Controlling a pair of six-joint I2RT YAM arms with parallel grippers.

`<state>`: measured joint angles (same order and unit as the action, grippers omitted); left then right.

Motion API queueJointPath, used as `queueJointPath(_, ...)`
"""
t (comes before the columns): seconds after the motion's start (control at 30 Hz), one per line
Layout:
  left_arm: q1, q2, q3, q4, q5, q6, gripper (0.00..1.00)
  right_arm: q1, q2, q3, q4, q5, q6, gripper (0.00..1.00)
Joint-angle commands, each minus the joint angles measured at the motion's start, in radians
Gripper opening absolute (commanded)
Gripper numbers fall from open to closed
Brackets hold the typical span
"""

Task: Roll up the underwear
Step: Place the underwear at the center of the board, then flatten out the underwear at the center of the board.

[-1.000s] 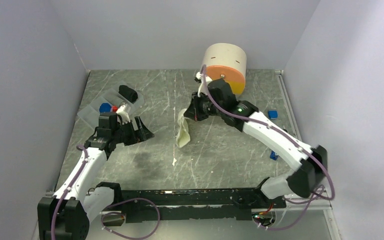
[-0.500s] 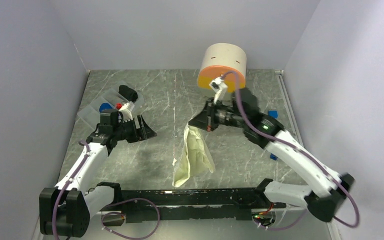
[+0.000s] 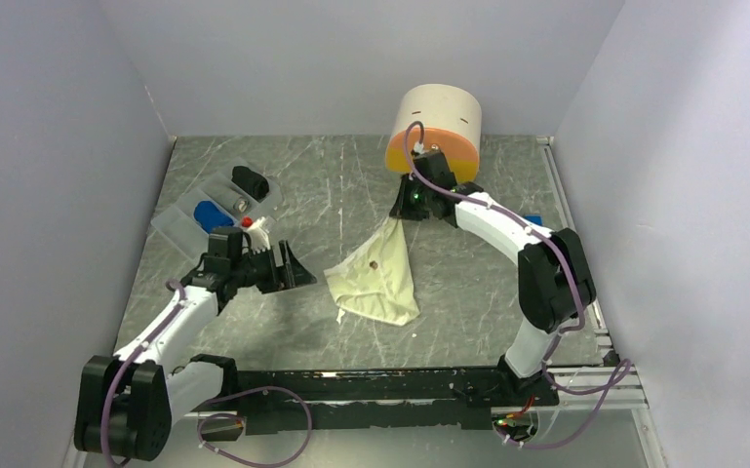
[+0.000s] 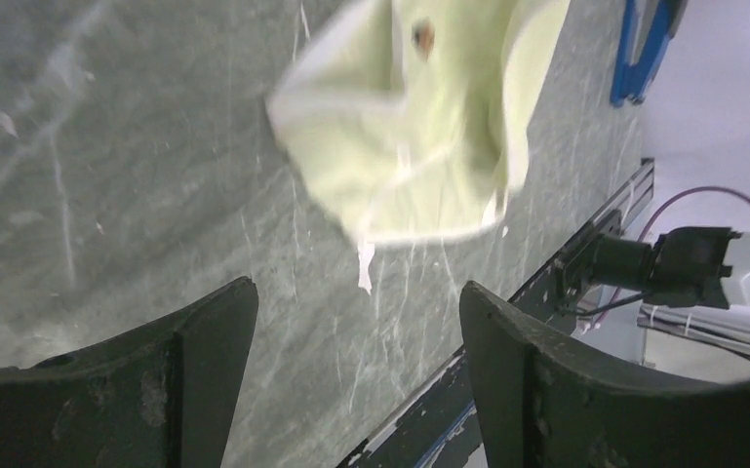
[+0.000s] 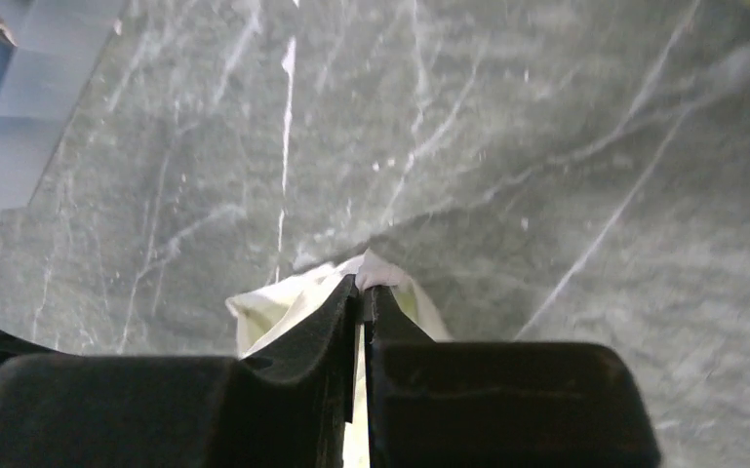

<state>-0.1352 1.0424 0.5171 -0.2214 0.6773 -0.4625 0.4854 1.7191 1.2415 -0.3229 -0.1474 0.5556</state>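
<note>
The pale cream-yellow underwear (image 3: 375, 275) is stretched from my right gripper (image 3: 402, 211) down onto the table middle; its far corner is pinched between the shut fingers, as the right wrist view (image 5: 283, 304) shows. My left gripper (image 3: 288, 268) is open and empty, just left of the garment's near-left corner; the cloth shows ahead of it in the left wrist view (image 4: 419, 127). The royal blue underwear (image 3: 210, 212) lies in a clear tray (image 3: 174, 226) at the far left.
A black rolled bundle (image 3: 251, 181) sits in the same tray. A cream and orange cylinder (image 3: 435, 132) stands at the back behind the right gripper. Small blue objects (image 3: 532, 222) lie near the right wall. A black rail (image 3: 371, 382) runs along the near edge.
My right gripper has come down, bringing the cream garment from hanging to spread over the table. My left gripper has moved right and nearer, toward the garment.
</note>
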Motion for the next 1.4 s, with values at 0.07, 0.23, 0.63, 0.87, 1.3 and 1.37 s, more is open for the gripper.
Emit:
queueJointPath(0.07, -0.09, 0.068, -0.048, 0.123, -0.082, -0.061, 0.79, -0.043, 0.063, 0.083, 0.012, -0.057, -0.134, 0.19)
queueJointPath(0.23, -0.154, 0.16, -0.026, 0.199, -0.187, -0.114, 0.76, -0.061, 0.047, 0.096, -0.043, -0.001, -0.196, 0.43)
queueJointPath(0.63, -0.214, 0.503, 0.159, 0.276, -0.365, -0.077, 0.64, -0.06, -0.059, -0.044, -0.031, -0.048, -0.214, 0.54)
queueJointPath(0.87, -0.24, 0.617, 0.214, 0.263, -0.378, -0.02, 0.5, -0.041, 0.005, 0.026, -0.073, -0.035, -0.219, 0.55)
queueJointPath(1.3, -0.286, 0.578, 0.168, 0.223, -0.388, 0.04, 0.5, 0.01, 0.085, 0.15, -0.126, 0.048, -0.229, 0.56)
queueJointPath(1.37, -0.299, 0.604, 0.181, 0.201, -0.404, 0.042, 0.47, 0.026, 0.103, 0.171, -0.13, 0.095, -0.225, 0.56)
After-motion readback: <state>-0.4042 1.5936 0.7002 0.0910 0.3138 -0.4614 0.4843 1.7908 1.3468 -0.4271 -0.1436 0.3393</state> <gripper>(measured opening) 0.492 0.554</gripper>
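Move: The right hand still pinches one end of the underwear; the underwear's middle lies about 11 cm back, 4 cm left and 11 cm below it, with the drawer chest some 13 cm ahead and 8 cm right of the hand. From the empty left hand, the underwear's left corner is about 5 cm ahead, 5 cm right and 11 cm down, and the underwear's middle 4 cm ahead and 15 cm right; the organizer box stands 18 cm ahead and 17 cm left. The right hand flicks about 2.5 cm forward while its fingers spring open and let go of the underwear's end, then drifts back and to the right by some 3 cm each before returning, open and above the cloth, to within roughly a centimetre of where it began. Meanwhile the left hand sinks about 8 cm, straight down at first and then sweeping forward some 7 cm and right 5 cm to the underwear's left corner, rolling about 15 degrees so its fingers point more steeply down and narrowing them from wide to about half open, without closing on the cloth. ##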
